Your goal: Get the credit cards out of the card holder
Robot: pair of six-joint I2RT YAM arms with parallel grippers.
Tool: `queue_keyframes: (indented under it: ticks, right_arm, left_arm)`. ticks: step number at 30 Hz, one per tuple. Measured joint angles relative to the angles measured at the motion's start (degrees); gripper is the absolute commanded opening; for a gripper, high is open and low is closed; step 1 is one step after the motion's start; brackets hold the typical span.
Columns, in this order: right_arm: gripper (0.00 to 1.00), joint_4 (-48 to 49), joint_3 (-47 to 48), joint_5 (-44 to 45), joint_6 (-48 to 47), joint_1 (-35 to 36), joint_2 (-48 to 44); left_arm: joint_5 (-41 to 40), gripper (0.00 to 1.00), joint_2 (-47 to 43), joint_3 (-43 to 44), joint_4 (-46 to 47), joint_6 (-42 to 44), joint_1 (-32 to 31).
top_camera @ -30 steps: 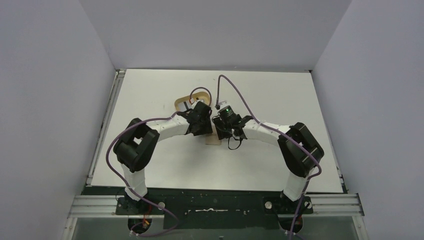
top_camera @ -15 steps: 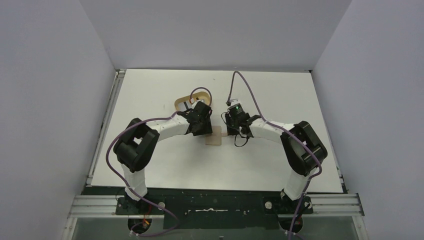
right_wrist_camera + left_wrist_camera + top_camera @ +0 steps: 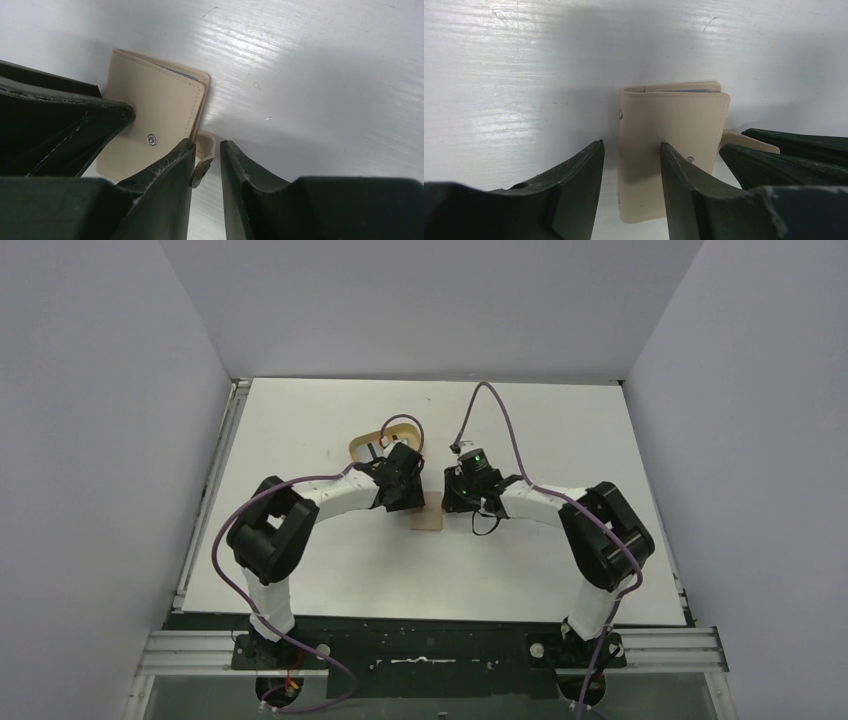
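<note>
The tan card holder (image 3: 427, 517) (image 3: 674, 120) (image 3: 160, 105) lies folded flat on the white table between both wrists. A thin bluish edge of the credit cards (image 3: 696, 91) shows at its far edge. My left gripper (image 3: 631, 147) is open and straddles the holder's left edge, one finger over the table and one over the cover. My right gripper (image 3: 207, 145) is open by a narrow gap. The holder's snap tab (image 3: 205, 150) curls up between its fingers, against the left one and apart from the right one. The right gripper's fingers (image 3: 784, 165) show beside the tab in the left wrist view.
An oval wooden tray (image 3: 362, 440) sits behind the left wrist, partly hidden by it and a purple cable. The table's metal rail (image 3: 215, 490) runs along the left side. Grey walls enclose the table on three sides.
My right wrist has shifted a little to the right, off the holder's middle toward its right edge, and its jaws have narrowed round the tab. The left arm has not moved.
</note>
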Motion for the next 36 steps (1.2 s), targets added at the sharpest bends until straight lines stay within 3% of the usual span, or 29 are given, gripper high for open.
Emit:
queue_keyframes:
  ticks: [5, 7, 11, 14, 23, 36]
  right_arm:
    - [0.0, 0.5, -0.3, -0.5, 0.6, -0.2, 0.0]
    - [0.0, 0.8, -0.3, -0.7, 0.9, -0.5, 0.0]
    - [0.0, 1.1, -0.3, -1.5, 1.1, -1.1, 0.1]
    - [0.0, 1.1, -0.3, -2.0, 1.2, -1.7, 0.0]
    - [0.0, -1.0, -0.2, -4.0, 1.1, -3.1, -6.1]
    - [0.0, -3.7, 1.8, -5.3, 0.5, -3.1, -9.5]
  left_arm:
    - [0.0, 0.43, 0.0, 0.0, 0.0, 0.0, 0.0]
    - [0.0, 0.49, 0.0, 0.0, 0.0, 0.0, 0.0]
    - [0.0, 0.71, -0.7, -0.6, -0.2, 0.3, 0.3]
    - [1.0, 0.78, -2.8, -2.8, -0.1, 0.1, 0.7]
    - [10.4, 0.82, -7.9, -11.8, 10.6, -4.0, 3.3]
    - [19.9, 0.83, -5.4, -18.9, 33.8, -13.3, 3.4]
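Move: The card holder's opened strap sits between the right fingertips, about 1 cm to that hand's left and at its height; the holder's middle is some 5 cm left, 1 cm back and 1 cm lower. From the left hand, the holder's middle lies about 3 cm right, 1 cm back and 1 cm below, the strap roughly 7 cm right and 1 cm back, and the tray 14 cm ahead and 7 cm left. The right fingers pinch the strap shut between them and, after a moment's hold, pull it straight up about 7 cm. The left fingertip comes off the cover as that hand opens wide and backs off 2 cm; it then sweeps some 5 cm right, rising gently and rolling its left side down about 30 degrees, to bring its open fingers around the holder. ##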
